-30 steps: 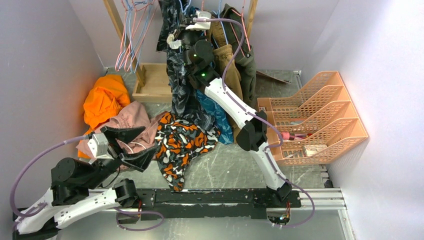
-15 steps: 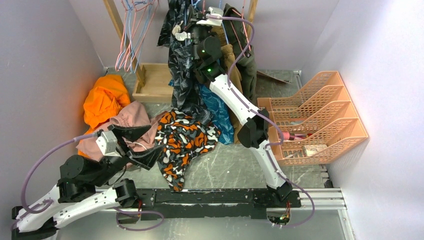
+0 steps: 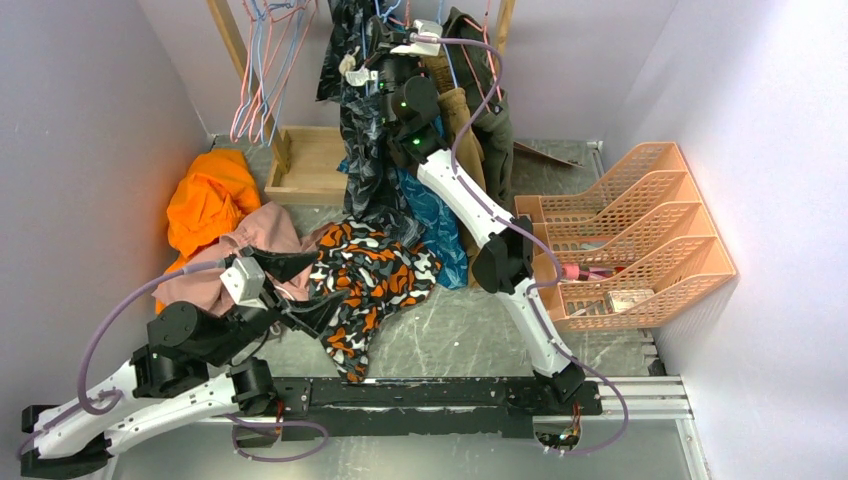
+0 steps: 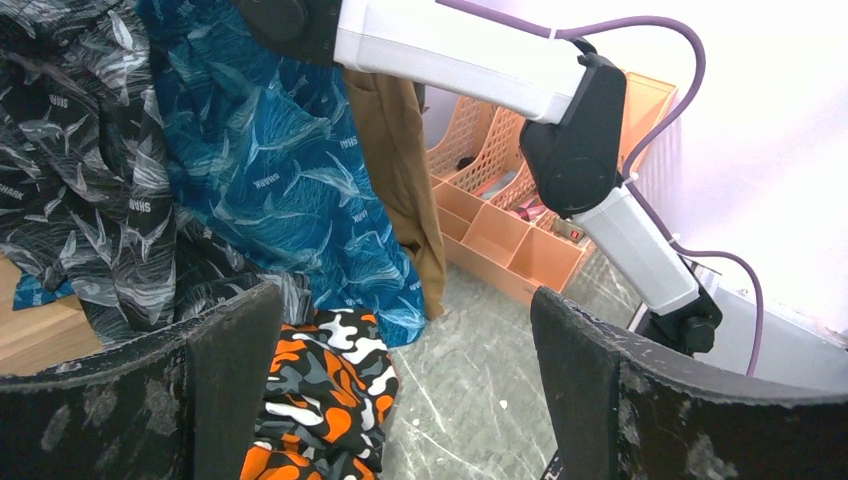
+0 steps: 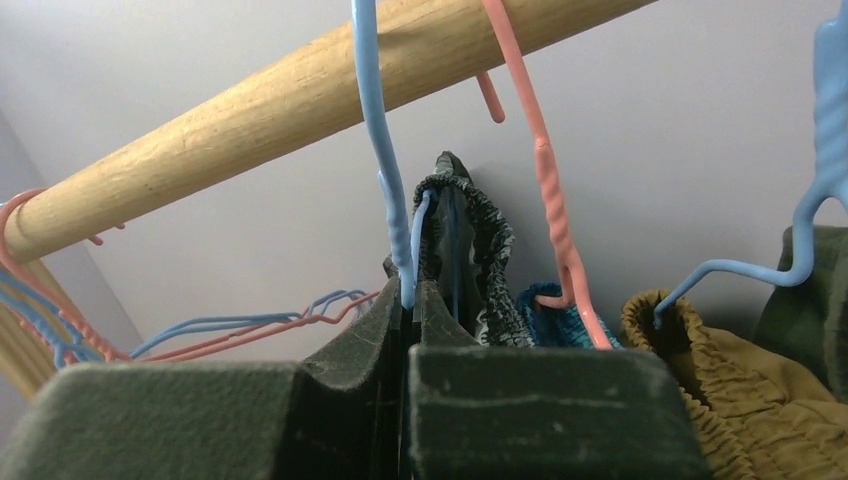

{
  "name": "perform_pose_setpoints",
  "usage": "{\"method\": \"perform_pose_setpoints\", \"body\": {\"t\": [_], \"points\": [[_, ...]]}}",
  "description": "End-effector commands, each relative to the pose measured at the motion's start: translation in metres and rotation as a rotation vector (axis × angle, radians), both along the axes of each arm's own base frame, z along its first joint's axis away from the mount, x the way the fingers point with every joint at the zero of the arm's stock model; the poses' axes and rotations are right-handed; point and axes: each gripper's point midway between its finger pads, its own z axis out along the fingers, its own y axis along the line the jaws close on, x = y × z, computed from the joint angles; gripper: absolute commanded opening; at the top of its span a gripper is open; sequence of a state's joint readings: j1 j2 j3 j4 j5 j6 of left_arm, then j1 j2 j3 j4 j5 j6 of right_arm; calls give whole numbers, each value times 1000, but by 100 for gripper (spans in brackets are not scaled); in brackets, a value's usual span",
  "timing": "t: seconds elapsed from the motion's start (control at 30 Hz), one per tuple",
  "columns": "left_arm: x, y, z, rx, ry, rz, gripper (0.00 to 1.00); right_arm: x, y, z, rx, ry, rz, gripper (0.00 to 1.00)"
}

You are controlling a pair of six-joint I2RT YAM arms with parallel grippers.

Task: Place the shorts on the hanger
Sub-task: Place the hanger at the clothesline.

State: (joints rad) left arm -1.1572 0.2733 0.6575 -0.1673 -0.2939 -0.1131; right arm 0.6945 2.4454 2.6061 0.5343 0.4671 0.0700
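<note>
The dark leaf-print shorts hang in a long drape from the light-blue hanger, whose hook curves over the wooden rod. Their gathered waistband bunches just behind the hanger's neck. My right gripper is shut on that blue neck just under the rod, high at the back in the top view. My left gripper stands wide open and empty, high over the table, beside the black-orange-white shorts. The dark shorts' lower part shows at the left of the left wrist view.
Teal shorts and olive garments hang beside the dark ones. Black-orange-white shorts, a pink garment and an orange one lie on the table. Spare hangers, a wooden box, peach file trays.
My right gripper shifted slightly sideways with the hanger, staying at about the same height. My left arm shifted slightly right, toward the black-orange-white shorts, still open.
</note>
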Motion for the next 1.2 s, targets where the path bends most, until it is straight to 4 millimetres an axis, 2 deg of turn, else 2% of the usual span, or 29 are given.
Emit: {"method": "perform_pose_setpoints", "body": {"t": [0.0,0.17,0.27,0.43,0.5,0.83,0.97,1.1,1.17], "points": [[-2,-5,10,-40,-16,-24,98,-3,-17,25,107,-71,22,0],[5,-2,12,-46,-24,21,98,-16,-3,30,108,-64,91,0],[18,10,22,-55,-52,119,100,-31,9,38,83,-61,115,0],[50,36,45,-50,-71,377,98,-54,17,46,56,-16,157,0],[60,41,54,-17,-84,451,98,-66,20,50,38,2,175,0],[75,25,95,118,-243,517,98,-127,22,68,-11,70,262,0],[82,15,107,135,-295,528,99,-143,22,67,-5,103,290,0],[105,-4,117,130,-215,475,98,-154,18,66,-12,130,281,0],[121,-6,120,99,-148,435,96,-157,13,63,-25,144,268,0]]}}
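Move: The right hand holds the blue hanger with the black shorts just under the clothesline rod, which crosses about 7 cm above it and 1 cm ahead. A pink hanger stands 5 cm to its right and 2 cm ahead; the empty hangers hang 20 cm left, level fore and aft. From the empty left hand, the black shorts hang some 32 cm ahead and 5 cm right, slightly lower; the orange-patterned shorts lie 12 cm ahead, 3 cm right, far below. Keep the right gripper shut on the hanger's neck and shift it a little left and down, then draw it back from the rod about 14 cm, rising and turning counter-clockwise. Meanwhile bring the open left gripper forward and up towards the black shorts, about 10 cm each way, swinging it some 30 degrees counter-clockwise to face them. ##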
